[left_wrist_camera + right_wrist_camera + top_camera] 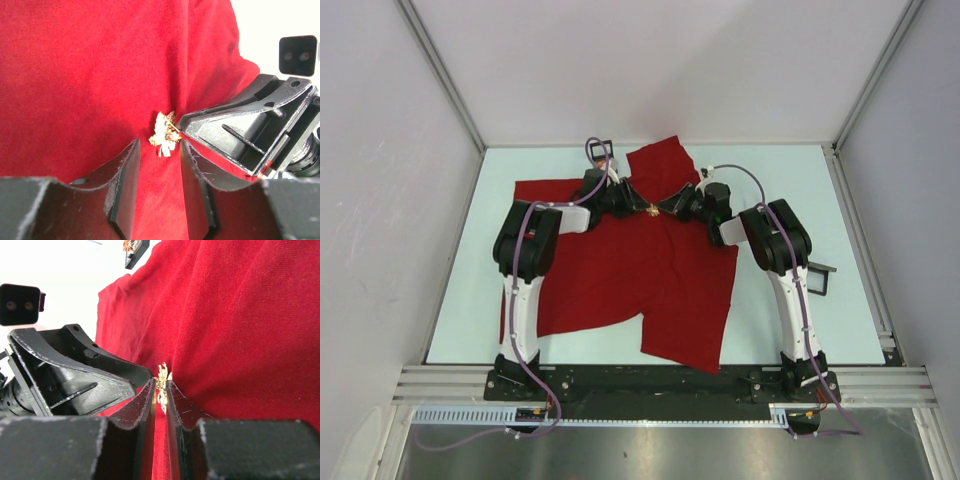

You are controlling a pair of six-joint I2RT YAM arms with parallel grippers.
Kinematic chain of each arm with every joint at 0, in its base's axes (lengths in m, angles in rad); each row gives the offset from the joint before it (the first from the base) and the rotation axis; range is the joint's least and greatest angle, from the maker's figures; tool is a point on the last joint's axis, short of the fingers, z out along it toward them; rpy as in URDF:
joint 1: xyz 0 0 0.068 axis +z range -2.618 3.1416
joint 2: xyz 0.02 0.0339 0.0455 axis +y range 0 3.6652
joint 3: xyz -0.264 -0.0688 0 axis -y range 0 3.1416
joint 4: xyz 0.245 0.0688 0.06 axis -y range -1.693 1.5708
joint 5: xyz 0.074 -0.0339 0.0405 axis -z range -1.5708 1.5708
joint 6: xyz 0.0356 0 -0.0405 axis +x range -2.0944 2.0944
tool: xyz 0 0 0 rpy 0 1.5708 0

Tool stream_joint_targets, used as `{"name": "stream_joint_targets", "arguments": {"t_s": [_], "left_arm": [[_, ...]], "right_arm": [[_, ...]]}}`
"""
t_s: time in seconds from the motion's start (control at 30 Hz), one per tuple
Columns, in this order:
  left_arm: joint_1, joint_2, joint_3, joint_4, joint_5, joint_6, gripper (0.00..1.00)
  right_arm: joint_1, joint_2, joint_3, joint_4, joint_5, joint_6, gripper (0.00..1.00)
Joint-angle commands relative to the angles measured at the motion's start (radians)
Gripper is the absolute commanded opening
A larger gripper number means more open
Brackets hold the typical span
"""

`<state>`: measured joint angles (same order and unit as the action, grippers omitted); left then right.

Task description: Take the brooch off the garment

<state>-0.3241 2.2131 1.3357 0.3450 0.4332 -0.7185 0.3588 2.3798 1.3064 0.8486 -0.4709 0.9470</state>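
Note:
The garment (640, 285) is a red T-shirt spread over the table, and it fills the left wrist view (90, 75) and the right wrist view (240, 315). A small gold leaf-shaped brooch (652, 209) sits pinned near its upper middle. My left gripper (638, 204) reaches it from the left. Its jaws (159, 143) stand open on the cloth, with the brooch (165, 134) just beyond the tips. My right gripper (667, 207) comes from the right. Its jaws (160, 384) are nearly together, pinching the brooch (162, 384) at the tips. One right finger (225, 132) touches the brooch's edge.
The pale table (810, 190) shows around the shirt. A small black frame-like object (818, 276) lies right of the right arm. Another small dark object (602, 152) sits by the shirt's top edge. White enclosure walls stand on three sides.

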Motion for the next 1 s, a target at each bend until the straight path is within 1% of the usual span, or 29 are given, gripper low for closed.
{"name": "stream_joint_targets", "arguments": {"t_s": [0.0, 0.2, 0.27, 0.37, 0.47, 0.57, 0.67, 0.73, 0.97], "left_arm": [[-0.004, 0.037, 0.051, 0.077, 0.039, -0.05, 0.38], [-0.012, 0.051, 0.065, 0.083, 0.061, -0.073, 0.38], [-0.013, 0.054, 0.068, 0.091, 0.065, -0.081, 0.37], [-0.013, 0.045, 0.06, 0.095, 0.07, -0.082, 0.29], [-0.013, 0.043, 0.053, 0.107, 0.078, -0.087, 0.24], [-0.015, 0.049, 0.053, 0.126, 0.082, -0.098, 0.19], [-0.015, 0.051, 0.056, 0.126, 0.09, -0.102, 0.16], [-0.015, 0.05, 0.057, 0.118, 0.088, -0.098, 0.15], [-0.015, 0.039, 0.082, 0.052, 0.07, -0.053, 0.0]], "right_arm": [[0.002, 0.001, 0.039, 0.037, 0.021, 0.018, 0.17], [0.002, 0.002, 0.04, 0.03, 0.034, 0.018, 0.16], [-0.001, 0.002, 0.042, 0.027, 0.035, 0.019, 0.17], [-0.003, 0.005, 0.045, 0.026, 0.037, 0.018, 0.17], [-0.004, 0.012, 0.057, 0.015, 0.034, 0.016, 0.16], [-0.003, 0.021, 0.071, 0.001, 0.028, 0.013, 0.16], [0.0, 0.018, 0.074, -0.022, 0.025, 0.001, 0.16], [0.005, 0.004, 0.074, -0.051, 0.029, -0.03, 0.16], [0.031, -0.056, 0.074, -0.163, 0.096, -0.169, 0.15]]}}
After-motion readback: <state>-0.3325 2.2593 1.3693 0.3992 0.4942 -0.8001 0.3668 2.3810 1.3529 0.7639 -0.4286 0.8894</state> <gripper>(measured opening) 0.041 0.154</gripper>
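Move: The gold leaf brooch lies just off the left hand's fingertips, about 1 cm ahead, 2 cm to its right and 1 cm lower. From the left hand the open brooch case is some 15 cm ahead and 10 cm left, and the middle of the garment's far sleeve 13 cm ahead and 5 cm right, both about 2 cm lower. The right hand has the brooch at its nearly shut fingertips, about 1 cm ahead and 1 cm to its left. To the right by nearly 2 cm, the left hand eases in on the brooch, its half-open fingers closing steadily until almost shut on the brooch's edge beside the right fingertips. The right hand keeps its near-shut grip at the brooch, creeping forward and up about 1 cm, then dipping back down a little more than that. ##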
